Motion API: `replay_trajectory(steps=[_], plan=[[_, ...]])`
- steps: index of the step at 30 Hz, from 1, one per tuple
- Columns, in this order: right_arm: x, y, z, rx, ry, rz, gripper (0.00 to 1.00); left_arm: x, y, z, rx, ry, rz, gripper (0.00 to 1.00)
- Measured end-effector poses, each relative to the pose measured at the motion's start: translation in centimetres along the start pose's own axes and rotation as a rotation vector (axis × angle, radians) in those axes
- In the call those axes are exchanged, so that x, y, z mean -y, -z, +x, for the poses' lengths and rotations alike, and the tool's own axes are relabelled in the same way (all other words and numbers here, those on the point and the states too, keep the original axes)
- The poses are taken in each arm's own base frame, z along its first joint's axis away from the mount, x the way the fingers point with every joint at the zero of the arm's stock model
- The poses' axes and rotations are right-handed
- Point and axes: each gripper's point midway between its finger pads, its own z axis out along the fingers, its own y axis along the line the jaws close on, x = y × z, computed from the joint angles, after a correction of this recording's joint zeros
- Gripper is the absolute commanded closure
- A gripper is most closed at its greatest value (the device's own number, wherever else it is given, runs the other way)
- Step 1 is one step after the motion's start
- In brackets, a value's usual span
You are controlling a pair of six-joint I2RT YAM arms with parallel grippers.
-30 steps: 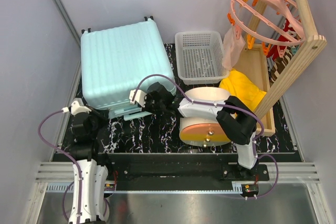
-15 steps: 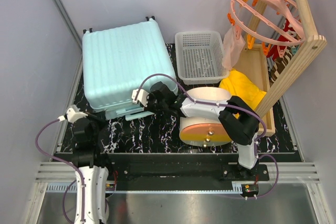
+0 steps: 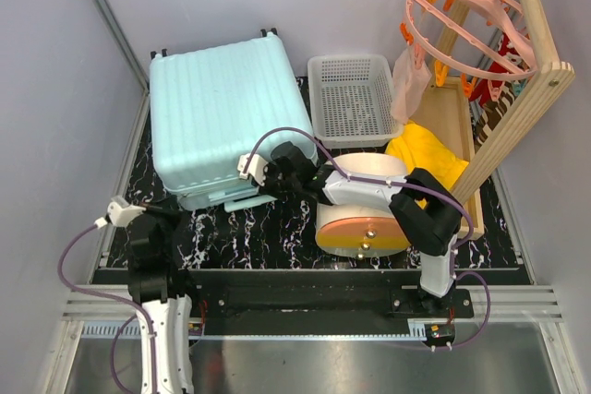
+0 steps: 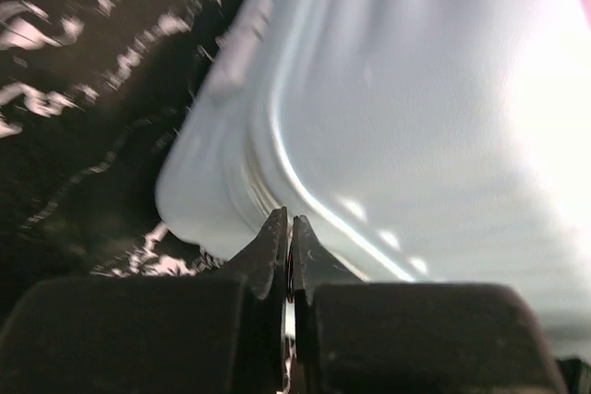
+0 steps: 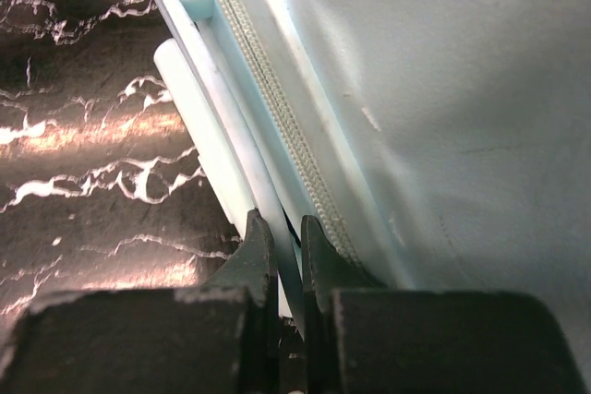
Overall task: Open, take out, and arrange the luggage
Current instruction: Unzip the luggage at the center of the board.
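The luggage (image 3: 222, 113), a pale mint-blue ribbed hard-shell case, lies flat and closed at the back left of the marbled mat. My right gripper (image 3: 257, 184) reaches to its near edge and is shut on the thin pale handle bar (image 5: 208, 136), which runs between the fingertips (image 5: 259, 237) beside the zipper seam of the luggage (image 5: 416, 89). My left gripper (image 3: 174, 216) sits near the left front, shut with nothing in it. In the left wrist view its closed tips (image 4: 288, 223) point at the rounded near corner of the luggage (image 4: 416, 117), a short way off it.
A white mesh basket (image 3: 351, 99) stands right of the case. A cream cylinder with an orange end (image 3: 362, 205) lies under my right arm. Yellow cloth (image 3: 425, 159) rests on a wooden tray (image 3: 457, 117), under a wooden rack (image 3: 517, 71) with a pink round hanger (image 3: 466, 25).
The luggage has shifted a little to the right with my right gripper on its handle. My left arm has moved a little to the left.
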Motion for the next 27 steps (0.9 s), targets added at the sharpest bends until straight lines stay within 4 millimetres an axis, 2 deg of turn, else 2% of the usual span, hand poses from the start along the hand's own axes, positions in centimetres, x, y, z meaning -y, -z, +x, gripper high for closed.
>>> replay_trajectory(steps=[3, 5, 7, 12, 14, 15, 16, 19, 23, 27], plan=[[-0.1, 0.8, 0.5, -0.019, -0.018, -0.016, 1.0, -1.2, 0.3, -1.4, 0.083, 0.009, -0.055, 1.0], [0.2, 1.4, 1.0, -0.04, -0.017, -0.015, 1.0, -3.6, 0.6, -3.5, 0.199, -0.001, -0.167, 1.0], [0.6, 1.9, 1.5, -0.056, -0.01, -0.013, 1.0, -5.0, 1.1, -4.8, 0.271, -0.006, -0.237, 1.0], [0.8, 2.3, 1.7, -0.068, -0.003, -0.013, 1.0, -6.5, 1.7, -5.5, 0.316, -0.05, -0.309, 1.0], [0.8, 2.3, 1.7, -0.068, -0.003, -0.014, 1.0, -6.3, 1.8, -5.6, 0.307, -0.082, -0.299, 0.91], [0.8, 2.3, 1.7, -0.068, -0.004, -0.014, 1.0, -5.9, 1.8, -5.5, 0.295, -0.099, -0.282, 0.83], [0.8, 2.3, 1.7, -0.069, -0.004, -0.014, 1.0, -5.5, 1.7, -5.3, 0.283, -0.115, -0.265, 0.6], [0.8, 2.4, 1.8, -0.071, -0.005, -0.015, 1.0, -3.6, 1.7, -4.1, 0.199, -0.161, -0.178, 0.4], [0.8, 2.4, 1.7, -0.07, -0.006, -0.019, 1.0, -0.4, 1.9, -2.2, 0.061, -0.205, -0.051, 0.36], [0.8, 2.4, 1.7, -0.07, -0.006, -0.025, 1.0, 1.8, 2.2, -0.5, -0.063, -0.242, 0.03, 0.33]])
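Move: The zipper pull is at my left fingertips, already pinched, at the luggage's near left corner. From that hand the middle of the luggage lies about 20 cm ahead and 13 to the right, slightly higher; its side handle is some 18 cm to the right, 1 ahead and 5 lower. From my right hand, which grips the luggage's lower rim, the pull is about 22 cm left, 4 back and 2 higher. I swing my left hand, shut on the zipper pull, about 7 cm left and 4 back, turning some 25 degrees counter-clockwise, and it comes free of the pull. Then I reverse, sweeping it nearly 9 cm right, rising and reaching forward a little, turning clockwise and spreading the fingers wide towards the pull again. My right hand keeps its pinch on the rim and shifts 3 cm right. ##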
